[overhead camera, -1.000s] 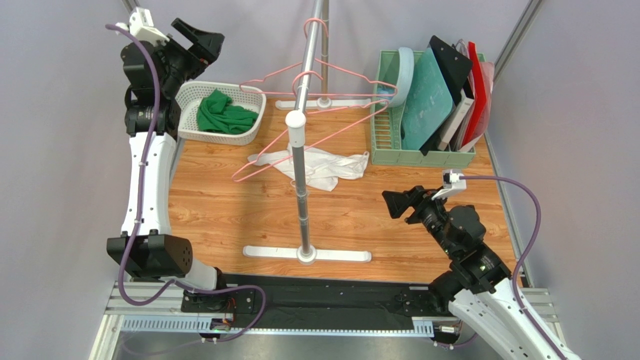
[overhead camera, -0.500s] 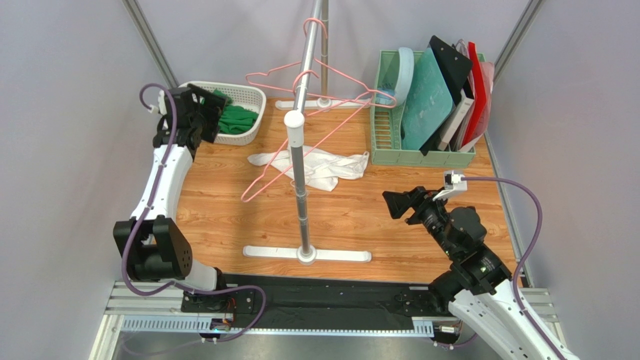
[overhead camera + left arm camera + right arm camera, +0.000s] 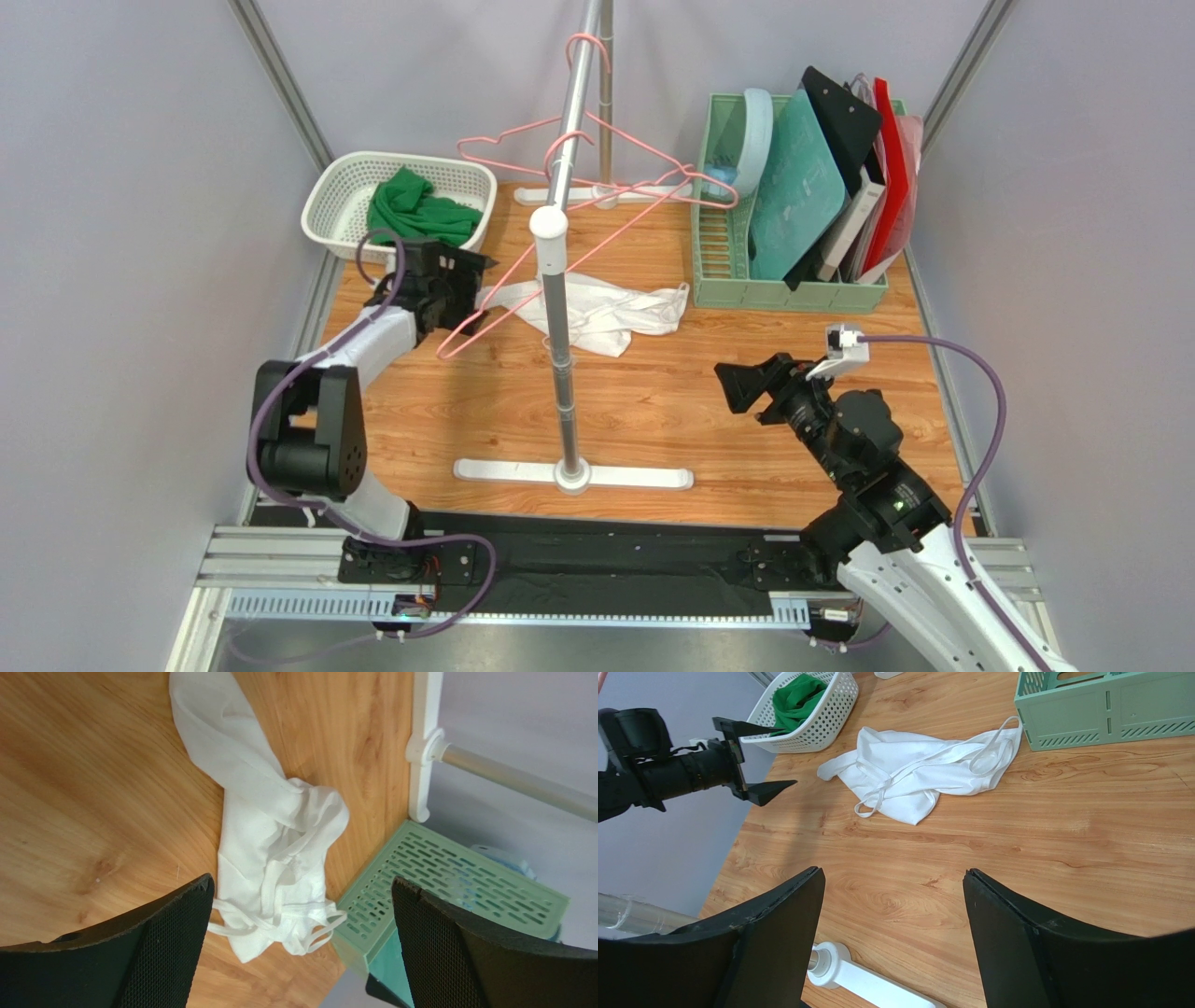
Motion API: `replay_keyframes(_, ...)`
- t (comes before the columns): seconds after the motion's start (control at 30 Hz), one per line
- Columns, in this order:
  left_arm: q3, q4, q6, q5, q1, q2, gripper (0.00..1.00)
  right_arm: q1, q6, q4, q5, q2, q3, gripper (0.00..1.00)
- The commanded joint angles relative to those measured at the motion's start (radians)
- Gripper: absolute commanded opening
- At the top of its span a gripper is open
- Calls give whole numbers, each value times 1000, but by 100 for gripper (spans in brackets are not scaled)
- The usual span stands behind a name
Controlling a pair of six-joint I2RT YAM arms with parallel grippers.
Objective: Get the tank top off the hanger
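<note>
The white tank top [image 3: 603, 311] lies crumpled on the wooden table, off any hanger, between the rail post and the green rack. Bare pink wire hangers [image 3: 572, 140] hang from the clothes rail [image 3: 554, 224] above it. My left gripper [image 3: 460, 290] hovers above the table just left of the tank top and stands open and empty. The left wrist view shows the tank top [image 3: 274, 847] ahead of the spread left gripper [image 3: 302, 882]. My right gripper [image 3: 744, 381] hovers open and empty right of the post, well short of the tank top [image 3: 927, 770].
A white basket [image 3: 337, 210] holding green cloth [image 3: 414, 210] stands at the back left. A green rack [image 3: 730, 273] with boards and folders fills the back right. The rail's post [image 3: 564, 378] and its white foot [image 3: 572, 473] stand mid-table.
My left arm has swung down from high above the basket to a hover above the table beside the tank top. The lower pink hanger has shifted slightly. The right arm has hardly moved.
</note>
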Motion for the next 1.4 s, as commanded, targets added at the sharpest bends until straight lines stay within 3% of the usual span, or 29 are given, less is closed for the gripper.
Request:
replay_keyframes(0.0, -18, 175, -69, 26, -83, 102, 99, 3, 13, 26, 18, -6, -6, 78)
replay_keyframes(0.3, -6, 355, -169, -26, -227, 344, 99, 1, 4, -12, 45, -51, -17, 78)
replay_keyframes(0.63, 26, 349, -262, -83, -287, 444, 98, 3, -2, -21, 68, -78, -28, 79)
replay_keyframes(0.9, 17, 355, -298, -186, -307, 450, 69, 3, 12, -18, 74, -83, -35, 78)
replay_keyframes(0.97, 17, 361, -296, -192, -309, 450, 47, 3, 12, -23, 78, -95, -37, 78)
replay_keyframes(1.0, 20, 363, -295, -192, -310, 452, 42, 3, 12, -26, 81, -100, -37, 78)
replay_keyframes(1.07, 23, 354, -298, -189, -310, 455, 16, 3, 6, -27, 91, -114, -35, 78)
replay_keyframes(1.2, 40, 344, -293, -181, -312, 463, 0, 3, 1, -40, 103, -120, -28, 78)
replay_keyframes(1.37, 26, 373, -296, -173, -316, 440, 0, 3, -4, -49, 101, -123, -21, 78)
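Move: The white tank top lies rumpled on the table, its middle some 21 cm to the left hand's right, 2 cm farther out and 12 cm lower. The white basket stands about 20 cm ahead and 12 cm left, its middle 9 cm lower; the rack's front foot is 24 cm back and 16 cm right, down on the table. From the right hand, the tank top lies about 24 cm ahead, 27 cm left and 20 cm below. The left hand sweeps about 13 cm right, sinking 11 cm to the tank top, and shuts, pinching its cloth. ##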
